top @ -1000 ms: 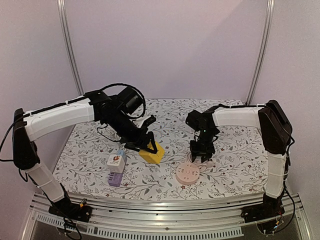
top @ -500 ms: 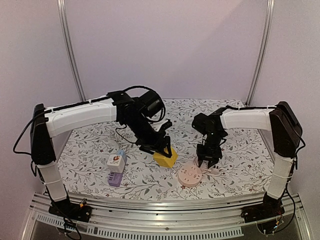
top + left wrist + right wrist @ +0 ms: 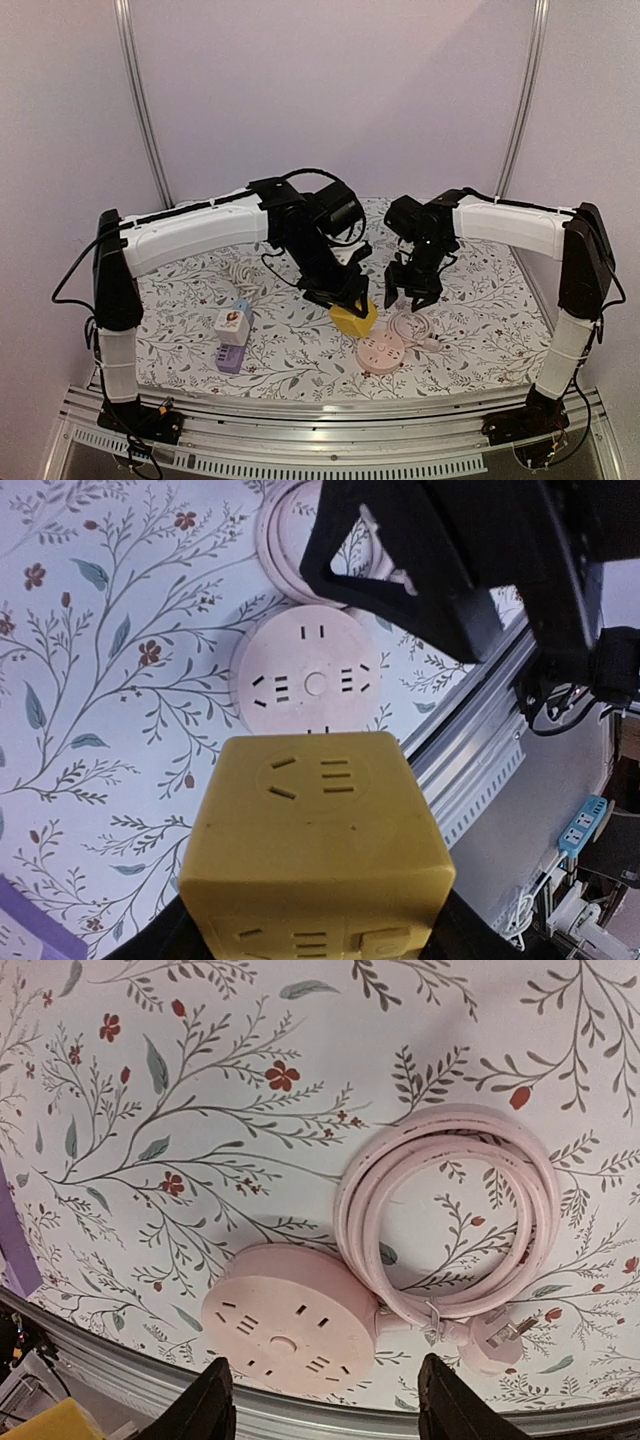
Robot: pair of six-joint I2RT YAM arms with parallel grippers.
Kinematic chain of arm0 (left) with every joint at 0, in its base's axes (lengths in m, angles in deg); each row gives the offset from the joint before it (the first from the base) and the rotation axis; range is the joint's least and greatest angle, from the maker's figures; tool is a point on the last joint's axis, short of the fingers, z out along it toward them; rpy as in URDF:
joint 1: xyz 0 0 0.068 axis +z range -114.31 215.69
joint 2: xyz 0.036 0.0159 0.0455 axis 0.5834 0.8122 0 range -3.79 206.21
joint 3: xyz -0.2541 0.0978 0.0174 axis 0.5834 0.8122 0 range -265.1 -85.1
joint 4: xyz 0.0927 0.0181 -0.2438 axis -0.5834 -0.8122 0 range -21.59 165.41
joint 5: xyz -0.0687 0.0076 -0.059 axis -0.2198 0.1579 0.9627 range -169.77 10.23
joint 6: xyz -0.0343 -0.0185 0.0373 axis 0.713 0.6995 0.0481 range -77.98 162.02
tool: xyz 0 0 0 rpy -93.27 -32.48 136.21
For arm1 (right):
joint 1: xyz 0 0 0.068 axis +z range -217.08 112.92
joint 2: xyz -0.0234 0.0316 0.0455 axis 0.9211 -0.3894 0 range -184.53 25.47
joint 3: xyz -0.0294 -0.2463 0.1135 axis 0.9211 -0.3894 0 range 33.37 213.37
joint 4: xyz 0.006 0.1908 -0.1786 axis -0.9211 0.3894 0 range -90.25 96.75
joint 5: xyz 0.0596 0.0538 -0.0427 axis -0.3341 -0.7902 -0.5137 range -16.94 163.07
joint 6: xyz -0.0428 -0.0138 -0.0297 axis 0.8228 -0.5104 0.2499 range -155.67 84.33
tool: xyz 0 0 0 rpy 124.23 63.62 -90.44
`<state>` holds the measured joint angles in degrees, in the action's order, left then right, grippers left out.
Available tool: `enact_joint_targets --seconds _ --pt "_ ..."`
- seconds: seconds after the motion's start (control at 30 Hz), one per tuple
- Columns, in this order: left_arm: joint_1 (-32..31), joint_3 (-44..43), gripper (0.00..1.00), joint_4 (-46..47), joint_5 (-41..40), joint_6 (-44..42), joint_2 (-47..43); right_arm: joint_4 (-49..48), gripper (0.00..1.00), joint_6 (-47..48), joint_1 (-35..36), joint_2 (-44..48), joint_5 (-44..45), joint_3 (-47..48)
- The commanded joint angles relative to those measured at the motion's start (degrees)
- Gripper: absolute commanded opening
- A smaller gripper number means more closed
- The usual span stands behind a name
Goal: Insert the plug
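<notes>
My left gripper (image 3: 347,300) is shut on a yellow cube adapter (image 3: 353,318), which hangs just left of a round pink socket (image 3: 380,351) lying flat on the floral cloth. In the left wrist view the yellow cube adapter (image 3: 315,840) fills the lower frame, with the pink socket (image 3: 312,680) beyond it. My right gripper (image 3: 412,294) hovers open above and behind the socket. The right wrist view shows the pink socket (image 3: 290,1330) between and below the black fingers (image 3: 205,1408), its coiled cord (image 3: 450,1210) and pink plug (image 3: 490,1345) lying loose beside it.
A white and purple power strip (image 3: 231,336) lies at the near left, with a white cable (image 3: 240,272) behind it. The metal rail of the table's near edge (image 3: 330,410) runs close to the pink socket. Its purple end (image 3: 15,1250) shows in the right wrist view.
The left arm has carried the yellow cube rightward, close to the pink socket. The right gripper has opened, lifted off the socket's coiled cord and drawn back a little.
</notes>
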<state>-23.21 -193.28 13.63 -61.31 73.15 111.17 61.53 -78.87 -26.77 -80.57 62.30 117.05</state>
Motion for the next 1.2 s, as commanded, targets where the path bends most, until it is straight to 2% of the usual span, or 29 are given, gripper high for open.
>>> enact_joint_targets --seconds 0.0,0.37,0.6,1.17 --pt "-0.7 -6.43 0.0 -5.53 -2.32 -1.24 4.13 3.47 0.64 3.36 -0.51 5.61 4.16 2.34" --pt "-0.76 -17.8 0.0 -12.05 -4.16 -5.25 13.7 7.8 0.94 0.67 -0.91 22.73 16.51 -8.96" --pt "-1.11 -22.16 0.0 -14.19 -5.41 -7.22 17.73 8.65 0.96 -2.41 -1.02 29.0 18.18 -11.95" --pt "-2.98 -27.16 0.0 -15.31 -5.62 -6.93 22.78 9.53 0.98 -2.68 -0.98 30.37 18.32 -14.5"
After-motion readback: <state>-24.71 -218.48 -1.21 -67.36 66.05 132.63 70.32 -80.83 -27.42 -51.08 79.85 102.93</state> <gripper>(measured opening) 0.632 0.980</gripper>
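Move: Below and to the right of the left hand, which already holds the yellow cube, lies the pink round socket: about 7 cm right, 2 cm back and 15 cm down. The coiled pink cable is about 16 cm right of that hand and 5 cm ahead, its plug 20 cm right and level with the hand. From the empty right hand the socket lies roughly 4 cm left, 7 cm back and 7 cm below. Lowering the yellow cube about 6 cm towards the socket, the left hand also eases a few centimetres right and forward, its grip kept; the wrist rolls some 10 degrees so the fingers point more nearly straight down. The right hand, already clear, rises off the table, then sweeps about 11 cm right and somewhat back, away from the socket, opening wide and tilting its fingertips forward. ##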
